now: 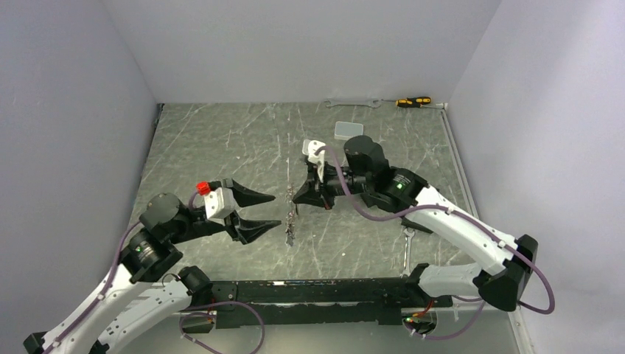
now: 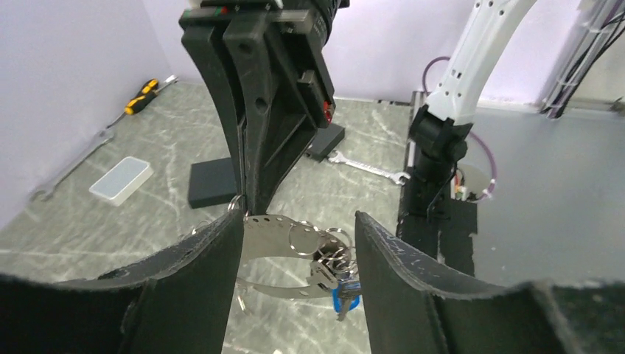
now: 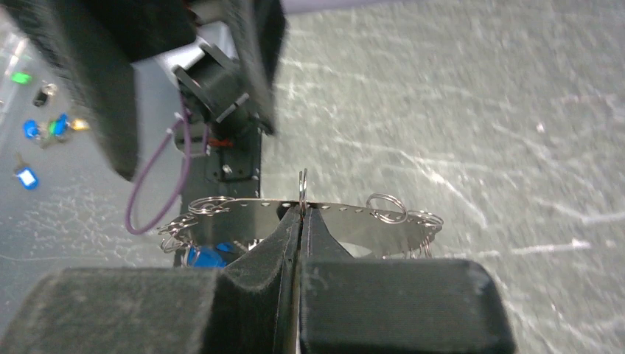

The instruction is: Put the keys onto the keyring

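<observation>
The keyring [image 2: 274,226] is a thin silvery perforated oval band hanging in the air, with small split rings [image 2: 304,238] on it. My right gripper [image 3: 301,211] is shut on its upper band, and from above it [image 1: 297,196] sits over the table's middle. A key with a blue tag [image 2: 345,298] dangles from the ring's right end, and the blue tag [image 3: 205,257] also shows in the right wrist view. My left gripper [image 2: 296,258] is open with the ring just ahead of its fingers [image 2: 197,273]. The ring's left end is hidden behind the left finger.
A spanner [image 1: 352,102] and a screwdriver [image 1: 413,101] lie along the back wall. A clear plastic box [image 1: 345,130] sits behind the right arm. A second spanner [image 1: 407,251] lies at the front right. A black block [image 2: 212,181] rests on the table beyond the ring.
</observation>
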`<state>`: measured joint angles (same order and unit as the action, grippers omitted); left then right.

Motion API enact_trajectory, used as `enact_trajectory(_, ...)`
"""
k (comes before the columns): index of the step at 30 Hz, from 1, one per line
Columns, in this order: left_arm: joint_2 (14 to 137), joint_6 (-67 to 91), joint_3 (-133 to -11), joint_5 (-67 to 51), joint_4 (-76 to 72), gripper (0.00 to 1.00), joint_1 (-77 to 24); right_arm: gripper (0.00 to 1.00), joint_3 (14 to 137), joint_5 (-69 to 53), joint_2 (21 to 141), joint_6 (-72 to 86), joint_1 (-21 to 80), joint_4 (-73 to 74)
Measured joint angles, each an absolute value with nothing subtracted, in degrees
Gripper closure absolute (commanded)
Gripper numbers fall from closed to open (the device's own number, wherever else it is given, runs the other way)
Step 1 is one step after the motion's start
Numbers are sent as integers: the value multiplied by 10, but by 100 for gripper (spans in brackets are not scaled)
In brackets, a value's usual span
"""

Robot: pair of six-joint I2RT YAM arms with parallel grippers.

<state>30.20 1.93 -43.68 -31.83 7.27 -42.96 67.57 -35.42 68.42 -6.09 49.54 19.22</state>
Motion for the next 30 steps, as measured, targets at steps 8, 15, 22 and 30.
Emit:
enact_trajectory(8, 335, -74, -537, -300, 254, 43, -430, 100, 783, -209, 764, -120, 509, 379)
enact_trajectory(15, 416, -96, -534, -306, 290, 47, -429, 100, 797, -166, 768, -161, 547, 446)
enact_trajectory(22, 427, -98, -521, -347, 250, 54, -429, 100, 797, -166, 768, -186, 604, 478)
enact_trajectory(30, 474, -96, -519, -422, 217, 63, -429, 100, 797, -170, 753, -193, 611, 480)
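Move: The part of the keyring's metal band pinched in the right fingertips lies about 4 cm ahead, 4 cm right and 3 cm below the open left gripper. The ring cluster with the blue key, at the band's near end, is some 5 cm back, 4 cm right and 7 cm below; the far-end rings are roughly 7 cm ahead, 4 cm right and 4 cm below. For the right hand, the left gripper is about 4 cm back, 4 cm left and 3 cm above. Keep the right grip shut on the keyring; carry it forward and down, then back past its start, ending about 5 cm lower with the fingers some 25 degrees steeper. Let the left gripper ease left, then bring it down about 6 cm and right towards the held part, dipping its fingers and narrowing them partway around the band without shutting. ##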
